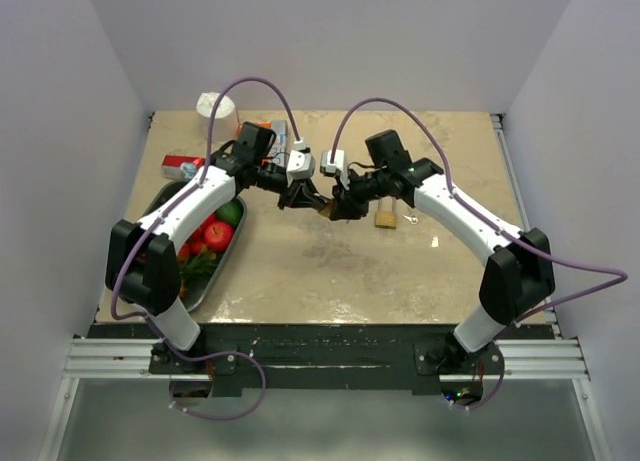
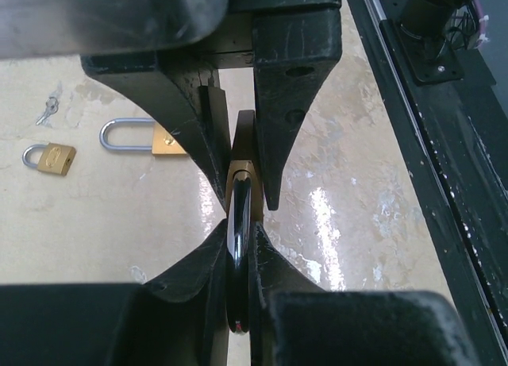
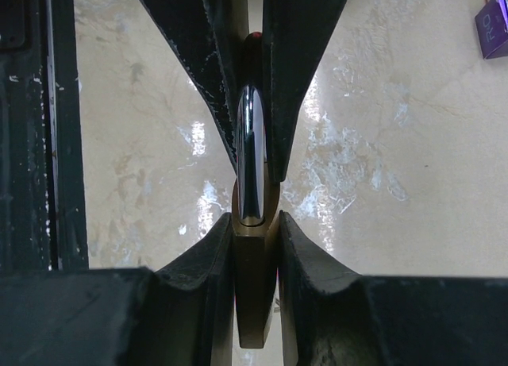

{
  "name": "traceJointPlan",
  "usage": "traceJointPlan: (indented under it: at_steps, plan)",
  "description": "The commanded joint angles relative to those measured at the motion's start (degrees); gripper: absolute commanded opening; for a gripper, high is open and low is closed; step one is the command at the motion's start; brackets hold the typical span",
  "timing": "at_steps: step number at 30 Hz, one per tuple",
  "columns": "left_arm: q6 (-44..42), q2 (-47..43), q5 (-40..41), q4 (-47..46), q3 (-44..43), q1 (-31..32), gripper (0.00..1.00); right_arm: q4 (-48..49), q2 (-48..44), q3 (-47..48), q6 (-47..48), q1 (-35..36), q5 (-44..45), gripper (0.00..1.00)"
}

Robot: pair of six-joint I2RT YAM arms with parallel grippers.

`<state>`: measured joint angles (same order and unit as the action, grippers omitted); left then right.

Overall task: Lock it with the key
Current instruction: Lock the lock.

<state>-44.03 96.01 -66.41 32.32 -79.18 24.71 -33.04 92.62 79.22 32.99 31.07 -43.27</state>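
Note:
A brass padlock (image 1: 323,205) is held above the table's middle between both grippers. My left gripper (image 1: 304,194) is shut on its steel shackle; in the left wrist view (image 2: 240,231) the shackle (image 2: 239,223) runs edge-on between my fingers. My right gripper (image 1: 341,203) is shut on the brass body; in the right wrist view (image 3: 255,223) the body (image 3: 255,287) sits between my fingers. A small bunch of keys (image 2: 49,108) lies on the table, apart from both grippers. No key shows in the held lock.
Two other brass padlocks lie on the table, a small one (image 2: 51,158) and a long-shackled one (image 2: 147,137); one also shows in the top view (image 1: 385,219). A metal tray (image 1: 214,281) of fruit is at the left, and a white cup (image 1: 216,107) at the back left.

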Motion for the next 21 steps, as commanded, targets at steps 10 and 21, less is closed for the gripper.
traceJointPlan:
  at_steps: [10, 21]
  plan:
    - [19.1, -6.9, -3.8, -19.6, 4.0, -5.9, 0.00, 29.6, -15.1, -8.6, -8.3, -0.7, -6.7, 0.74]
    - [35.8, -10.8, -2.4, -35.4, 3.5, -7.8, 0.00, 37.1, -20.0, -15.3, -24.1, -7.2, 0.7, 0.99]
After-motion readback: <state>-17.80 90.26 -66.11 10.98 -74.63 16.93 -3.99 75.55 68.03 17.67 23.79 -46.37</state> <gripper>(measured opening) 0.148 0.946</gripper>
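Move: Between the hands, the lock is held at both ends: its body sits in the right fingers, about 1 cm left of that hand point, level with it. From the left hand, the lock's middle lies roughly 4 cm right, 1 cm back and 1 cm lower. On the table some 18 cm below the right hand, the large lock lies 13 cm right and 6 ahead, the keys 19 right and 4 ahead, the small lock 11 right and 15 ahead. Letting go of the lock's body, the right hand spreads its fingers wide and lifts about 12 cm up off it, the fingers tipping up some 20 degrees, then drifts right and slightly forward. The left hand keeps its pinch on the shackle and carries the lock up, forward and to the left, away from the right hand, turning a little counter-clockwise. ##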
